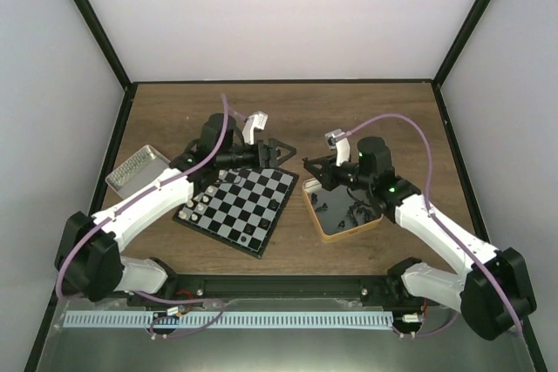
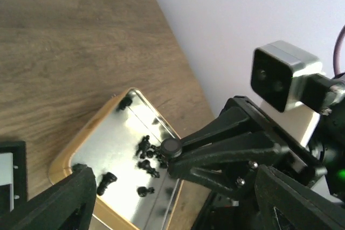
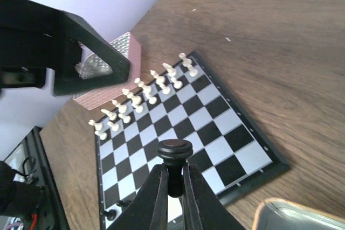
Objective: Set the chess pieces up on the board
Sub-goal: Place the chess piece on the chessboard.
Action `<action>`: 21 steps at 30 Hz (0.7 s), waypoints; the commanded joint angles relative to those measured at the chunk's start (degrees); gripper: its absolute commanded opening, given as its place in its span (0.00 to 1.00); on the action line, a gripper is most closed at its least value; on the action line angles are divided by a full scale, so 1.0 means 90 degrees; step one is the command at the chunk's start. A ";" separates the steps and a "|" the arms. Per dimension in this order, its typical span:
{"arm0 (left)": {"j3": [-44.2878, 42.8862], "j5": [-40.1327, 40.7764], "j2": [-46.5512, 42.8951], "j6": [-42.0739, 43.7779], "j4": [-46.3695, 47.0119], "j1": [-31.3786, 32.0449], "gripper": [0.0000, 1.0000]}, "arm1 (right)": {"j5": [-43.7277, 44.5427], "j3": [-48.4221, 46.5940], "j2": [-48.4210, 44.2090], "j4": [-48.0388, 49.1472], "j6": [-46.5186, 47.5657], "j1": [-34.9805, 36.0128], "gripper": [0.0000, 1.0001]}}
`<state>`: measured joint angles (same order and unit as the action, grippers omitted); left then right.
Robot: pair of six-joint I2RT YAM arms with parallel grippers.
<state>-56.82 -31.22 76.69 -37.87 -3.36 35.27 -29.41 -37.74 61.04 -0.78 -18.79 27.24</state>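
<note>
The board lies between the arms, with cream-white chess pieces in two rows along its far-left side. A few black pieces stand at its near corner. My right gripper is shut on a black chess piece, its round base pointing away from the wrist, and holds it above the board's right edge. More black pieces lie in the gold-rimmed tin. My left gripper hovers open over the board's far corner, facing the right gripper, with nothing between its fingers.
A silver-and-pink tin sits left of the board, close to the white rows. The gold-rimmed tin lies right of the board under the right arm. White walls enclose the wooden table on three sides.
</note>
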 commanded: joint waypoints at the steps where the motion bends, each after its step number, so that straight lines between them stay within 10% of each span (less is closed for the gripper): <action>1: -0.0124 -0.0484 0.0365 -0.0618 -0.0046 -0.0012 0.78 | -0.0377 -0.0729 0.0348 -0.0035 0.0351 0.0292 0.04; 21: 0.0579 -0.0302 0.0084 -0.1311 0.0529 -0.0110 0.34 | -0.0343 -0.1234 0.1140 0.0262 0.0306 0.0812 0.04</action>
<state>-52.56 -33.50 78.56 -48.84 -0.84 34.59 -32.53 -46.15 70.70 -0.80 -15.29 34.06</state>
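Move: The black chess piece, held upright in my right fingers, is roughly 5 cm right of my left hand, level with it fore and aft and some 5 cm lower. From my right hand, the left gripper is thus about 5 cm left and 5 cm up. From my left hand, the chessboard's middle is about 13 cm left, 3 cm back and 23 cm down; the box of black pieces is some 18 cm right, 4 cm back and 22 cm down. I carry the chess piece about 5 cm left with my right hand, in between my left fingers, turning that hand some 10 degrees counter-clockwise, its grip kept shut. My left hand sinks nearly 4 cm to meet it, mostly early on, rolling slightly, while its wide-open fingers close to about a third around the piece's head. ##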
